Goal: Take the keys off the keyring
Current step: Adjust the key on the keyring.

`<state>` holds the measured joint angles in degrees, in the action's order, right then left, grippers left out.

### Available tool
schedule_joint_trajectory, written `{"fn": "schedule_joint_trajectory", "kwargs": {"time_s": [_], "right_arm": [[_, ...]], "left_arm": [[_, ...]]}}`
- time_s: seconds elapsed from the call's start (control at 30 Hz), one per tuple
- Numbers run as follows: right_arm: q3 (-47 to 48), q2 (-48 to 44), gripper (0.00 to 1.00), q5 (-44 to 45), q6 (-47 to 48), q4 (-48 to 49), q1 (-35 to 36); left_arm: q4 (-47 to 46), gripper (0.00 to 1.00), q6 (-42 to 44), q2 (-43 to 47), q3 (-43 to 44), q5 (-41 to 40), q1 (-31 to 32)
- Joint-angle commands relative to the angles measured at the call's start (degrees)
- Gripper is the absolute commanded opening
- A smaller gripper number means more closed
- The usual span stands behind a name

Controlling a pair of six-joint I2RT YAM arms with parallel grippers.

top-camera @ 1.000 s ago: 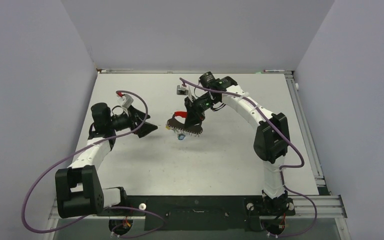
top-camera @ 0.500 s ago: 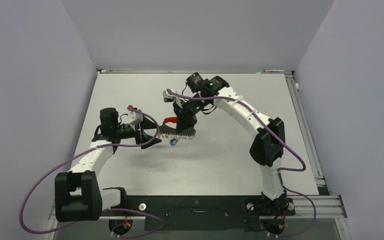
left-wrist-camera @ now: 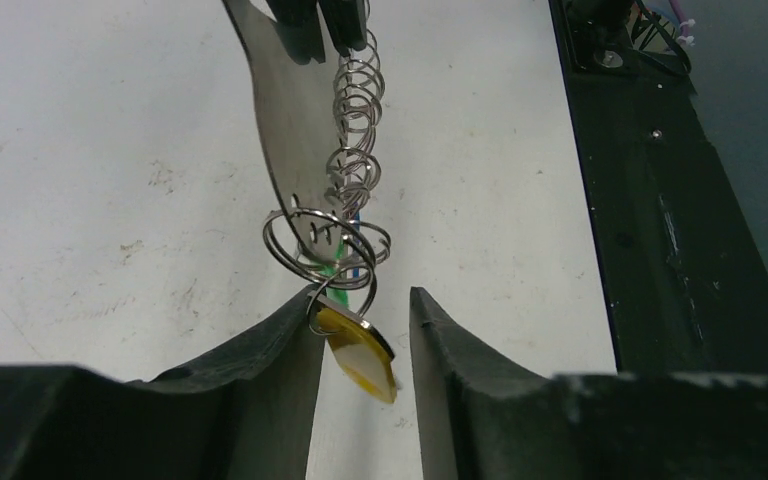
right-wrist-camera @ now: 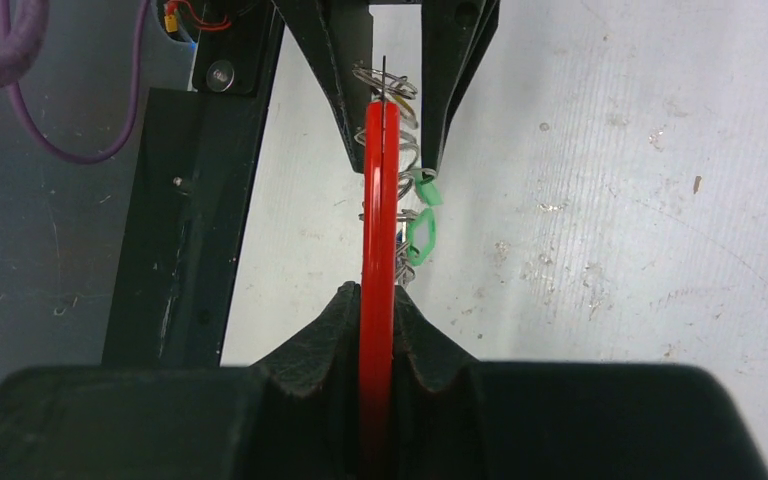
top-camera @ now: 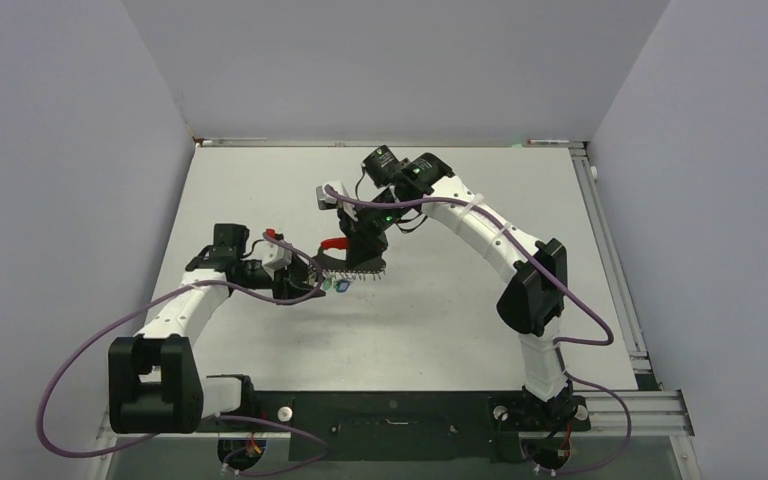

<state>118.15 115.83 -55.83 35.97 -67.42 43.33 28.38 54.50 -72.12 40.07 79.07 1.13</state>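
My right gripper is shut on the red strap of the keyring and holds it above the table. In the right wrist view the strap runs edge-on between its shut fingers, with green tags beside it. A row of silver rings hangs from the strap. My left gripper is open at the row's end. A yellow-tagged key hangs between its fingers and touches the left one. Green and blue tags show behind the rings. In the top view the left gripper sits just left of the tags.
The white table has a black front rail near the arm bases. Purple cables loop along both arms. Grey walls close the table's left, back and right sides.
My left gripper has moved right, up to the hanging keys. My right gripper has carried the keyring left, toward it.
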Motion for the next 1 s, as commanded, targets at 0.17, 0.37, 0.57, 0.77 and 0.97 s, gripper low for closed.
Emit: {"fn": "schedule_joint_trajectory", "kwargs": {"time_s": [0.17,0.37,0.57,0.77,0.97], "right_arm": [[2.9,-3.93,0.05,-0.33,0.59,0.31,0.22],[2.17,-4.67,0.05,0.0,0.53,0.51,0.05],[0.61,-5.59,0.05,0.24,-0.89,2.91,-0.09],[0.34,-5.18,0.05,-0.5,-2.56,4.04,0.02],[-0.39,-6.03,0.05,0.31,-4.13,5.29,0.0]], "left_arm": [[51.19,0.05,50.7,-11.41,13.04,5.92,-4.17],[63.63,0.0,61.99,-17.97,15.9,9.64,-6.6],[63.64,0.0,49.64,-18.56,18.33,11.16,-6.58],[63.55,0.0,32.34,-21.58,23.47,11.77,-6.53],[63.29,0.0,22.22,-25.0,22.94,13.79,-6.01]]}}
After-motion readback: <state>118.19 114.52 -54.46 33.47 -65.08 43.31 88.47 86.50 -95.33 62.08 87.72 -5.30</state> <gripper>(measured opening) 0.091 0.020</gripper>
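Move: The yellow-tagged key hangs practically at the left hand point, about 1 cm to its right, between the half-open fingers. From the left hand, the keyring's grey plate lies about 7 cm right and 5 cm ahead, slightly higher; the green tag hangs some 3 cm right, 1 cm ahead and 3 cm below. From the right hand, which holds the plate's red handle, the yellow key is roughly 8 cm left, 6 cm back and 3 cm lower. Close the left gripper fully on the yellow key tag while drawing it about 2 cm left, away from the plate. Then lift the pinched tag some 4 cm, rolling the hand around its finger line some 30 degrees so its top leans forward, with the fingertips tilting up a little. Keep the right gripper clamped on the red handle, almost still. ##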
